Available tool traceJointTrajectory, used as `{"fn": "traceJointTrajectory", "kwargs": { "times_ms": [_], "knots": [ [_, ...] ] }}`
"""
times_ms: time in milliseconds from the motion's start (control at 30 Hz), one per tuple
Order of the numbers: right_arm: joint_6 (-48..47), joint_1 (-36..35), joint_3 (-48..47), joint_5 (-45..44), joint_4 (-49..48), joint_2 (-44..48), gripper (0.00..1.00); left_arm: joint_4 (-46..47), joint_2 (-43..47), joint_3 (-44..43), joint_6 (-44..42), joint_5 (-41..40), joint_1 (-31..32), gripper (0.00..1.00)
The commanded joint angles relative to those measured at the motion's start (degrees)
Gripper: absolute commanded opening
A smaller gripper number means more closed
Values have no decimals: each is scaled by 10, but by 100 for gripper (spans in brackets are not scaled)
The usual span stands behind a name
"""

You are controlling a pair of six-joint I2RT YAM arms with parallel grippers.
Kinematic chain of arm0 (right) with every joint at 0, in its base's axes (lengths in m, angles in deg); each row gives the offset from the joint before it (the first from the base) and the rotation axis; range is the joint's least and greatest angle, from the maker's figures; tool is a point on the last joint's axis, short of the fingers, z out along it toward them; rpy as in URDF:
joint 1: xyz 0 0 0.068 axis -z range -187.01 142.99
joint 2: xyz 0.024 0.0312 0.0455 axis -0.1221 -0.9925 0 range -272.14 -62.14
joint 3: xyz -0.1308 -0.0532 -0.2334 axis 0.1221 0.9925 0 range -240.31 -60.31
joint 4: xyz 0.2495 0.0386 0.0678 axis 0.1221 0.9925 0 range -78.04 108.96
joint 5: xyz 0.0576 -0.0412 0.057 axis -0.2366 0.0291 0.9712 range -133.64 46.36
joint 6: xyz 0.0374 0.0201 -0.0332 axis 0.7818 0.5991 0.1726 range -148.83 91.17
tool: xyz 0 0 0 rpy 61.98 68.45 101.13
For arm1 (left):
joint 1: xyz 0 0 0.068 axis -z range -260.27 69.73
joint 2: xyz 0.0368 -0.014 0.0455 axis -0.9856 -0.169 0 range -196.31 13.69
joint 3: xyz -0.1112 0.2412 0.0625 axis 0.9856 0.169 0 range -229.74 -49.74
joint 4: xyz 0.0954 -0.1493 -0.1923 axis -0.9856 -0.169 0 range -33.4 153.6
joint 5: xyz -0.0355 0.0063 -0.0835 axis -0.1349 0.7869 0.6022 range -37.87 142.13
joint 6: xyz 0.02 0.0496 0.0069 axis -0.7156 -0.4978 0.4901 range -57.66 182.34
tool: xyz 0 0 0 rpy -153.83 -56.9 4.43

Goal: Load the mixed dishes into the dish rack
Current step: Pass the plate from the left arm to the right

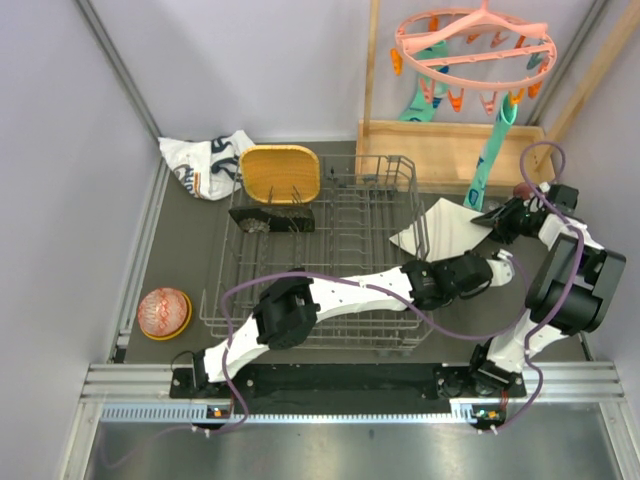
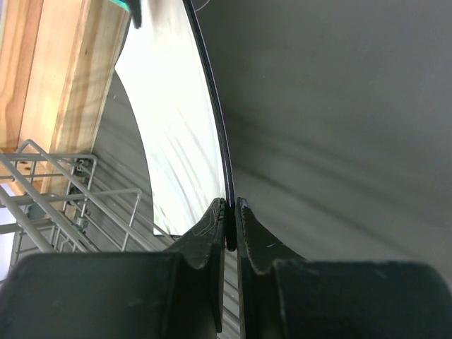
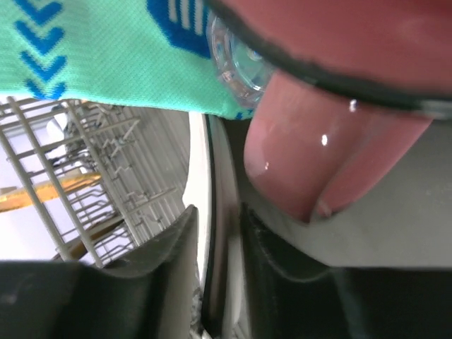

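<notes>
A pale plate (image 1: 440, 228) stands tilted on the table just right of the grey wire dish rack (image 1: 222, 262). My left gripper (image 1: 452, 256) is shut on its near edge; the thin dark rim (image 2: 227, 205) is pinched between the pads. My right gripper (image 1: 487, 215) straddles the plate's far right edge (image 3: 220, 212), jaws open with a sliver of gap left. A pink cup (image 3: 332, 141) and a small clear glass (image 3: 236, 67) lie right behind it. A yellow plate (image 1: 280, 172) and a black floral plate (image 1: 272, 218) stand in the rack. An orange bowl (image 1: 150, 328) holding a patterned bowl (image 1: 164, 306) sits far left.
A light wooden tray (image 1: 440, 150) leans at the back right, with teal socks (image 1: 490, 160) hanging from a pink peg hanger (image 1: 475, 45) over it. A white printed cloth (image 1: 205, 160) lies at the back left. My left arm crosses the rack's near side.
</notes>
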Motion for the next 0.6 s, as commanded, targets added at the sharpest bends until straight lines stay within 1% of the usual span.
{"fn": "traceJointTrajectory", "kwargs": {
  "times_ms": [0,33,200,233,467,500,533,567],
  "knots": [
    [-12,-18,-16,16,18,-9,24,18,16,-28,-8,-13,0,0],
    [-13,-18,-16,19,18,-9,18,18,17,-27,-9,-13,1,0],
    [-15,-18,-20,22,19,-9,6,18,19,-25,-9,-15,1,0],
    [-15,-18,-20,24,21,-9,0,19,18,-26,-9,-16,0,0],
    [-14,-18,-19,26,16,1,0,18,17,-26,-9,-21,1,0],
    [-14,-18,-20,26,16,5,0,18,18,-26,-8,-22,1,1],
    [-14,-18,-21,25,16,7,0,17,18,-26,-6,-22,1,8],
    [-14,-18,-21,25,16,9,0,16,18,-26,-4,-21,1,27]
  ]
}}
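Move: The plate is held by the left gripper, with its middle about 6 cm ahead and 5 cm left of that hand, some 3 cm lower. From the right hand, the middle lies roughly 2 cm back, 8 cm left and 3 cm below, the fingers already straddling its right-hand corner. The upturned pink mug sits some 8 cm right and 3 cm ahead of the right hand, the small glass about 4 cm straight ahead; both are some 6 cm lower. The right fingers shut on the plate's right-hand corner and pinch its rim, one pad on each face, while the hand sinks a last 1 cm beside the mug and its wrist rolls only a few degrees. The left hand stays in place and keeps its own pinch on the plate throughout. ##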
